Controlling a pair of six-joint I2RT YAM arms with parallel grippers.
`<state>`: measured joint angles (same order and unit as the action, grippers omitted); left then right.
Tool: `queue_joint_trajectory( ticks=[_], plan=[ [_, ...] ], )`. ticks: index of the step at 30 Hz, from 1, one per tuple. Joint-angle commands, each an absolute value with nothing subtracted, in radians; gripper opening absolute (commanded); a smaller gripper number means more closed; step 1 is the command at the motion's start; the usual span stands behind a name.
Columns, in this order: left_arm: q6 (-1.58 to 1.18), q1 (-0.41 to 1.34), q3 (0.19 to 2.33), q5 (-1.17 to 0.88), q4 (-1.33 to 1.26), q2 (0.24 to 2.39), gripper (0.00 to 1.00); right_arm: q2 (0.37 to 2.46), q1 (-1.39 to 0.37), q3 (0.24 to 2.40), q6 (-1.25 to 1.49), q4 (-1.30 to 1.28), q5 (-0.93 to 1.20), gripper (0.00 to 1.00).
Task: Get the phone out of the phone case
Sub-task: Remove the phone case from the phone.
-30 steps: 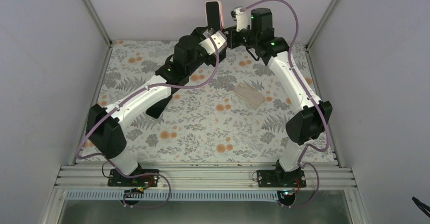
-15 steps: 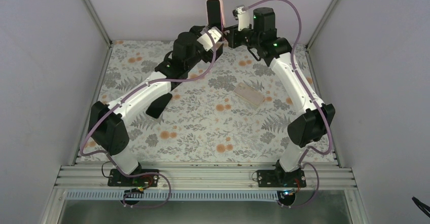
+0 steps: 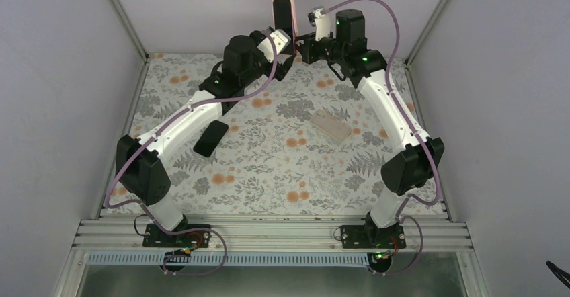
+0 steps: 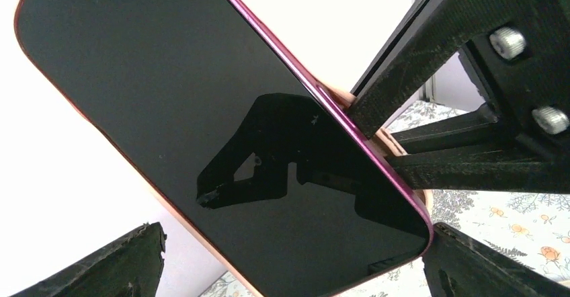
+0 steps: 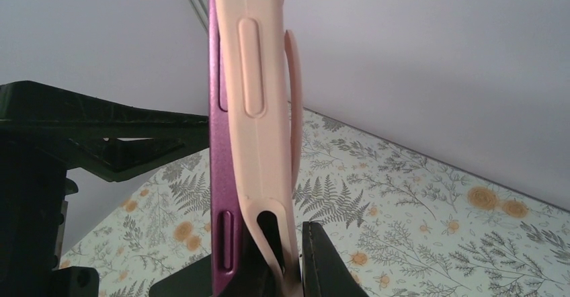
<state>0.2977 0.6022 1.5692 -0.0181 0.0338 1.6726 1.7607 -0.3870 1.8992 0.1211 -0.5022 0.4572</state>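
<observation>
The phone (image 3: 285, 19), black-screened with a magenta rim, stands upright in its pink phone case (image 3: 275, 7) high over the table's far edge. My right gripper (image 3: 302, 44) is shut on the case's lower end. In the right wrist view its fingers (image 5: 324, 263) pinch the pink case (image 5: 259, 109), and the phone's magenta rim (image 5: 220, 142) stands slightly off the case there. My left gripper (image 3: 286, 41) is open, its fingers (image 4: 131, 260) either side of the phone's lower end (image 4: 222, 136) without touching it.
A flat black slab (image 3: 212, 138) lies on the flowered table left of centre. A tan rectangular piece (image 3: 331, 124) lies near the middle right. Grey walls close the back and both sides.
My left gripper has moved slightly forward, up to the phone's lower end, its jaws narrowing a little. The right gripper and the phone have barely moved.
</observation>
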Motion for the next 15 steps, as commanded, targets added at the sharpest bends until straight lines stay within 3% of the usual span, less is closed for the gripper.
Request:
queue_joint_trajectory(
  ticks=[1,5,11,15],
  plan=[
    [0.27,0.597,1.599,-0.002,0.016,1.661,0.93,1.721,-0.399,1.91,0.115,-0.429,0.483,0.03],
    [0.291,0.623,1.523,0.166,-0.12,1.606,0.89,1.728,-0.399,1.899,0.113,-0.434,0.487,0.03],
    [0.568,0.713,1.439,0.548,-0.444,1.61,0.78,1.744,-0.406,1.891,0.113,-0.438,0.515,0.03],
    [0.765,0.744,1.368,0.628,-0.735,1.644,0.7,1.759,-0.415,1.907,0.094,-0.462,0.555,0.03]
  ],
)
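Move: Just above the left hand's open fingers stands the cased phone, screen towards that hand, its middle some 6 cm up and 2 cm ahead. Seen from the right hand, which already grips the case low on its right edge, that middle is about 3 cm left, 2 cm ahead and 5 cm up. Far below on the table, the bare phone lies roughly 24 cm left and 13 cm back of the left hand; the empty case lies about 12 cm right and 10 cm back of the right. Drawing back from the phone's lower end, the left hand rises about 2.5 cm and comes back some 1.5 cm, its fingers tipping up and swinging counter-clockwise by 15 to 20 degrees each while they close partway. One finger leaves the screen side; the other stays close by the lower corner. The right hand keeps its pinch on the case and shifts about 1 cm left and up. ##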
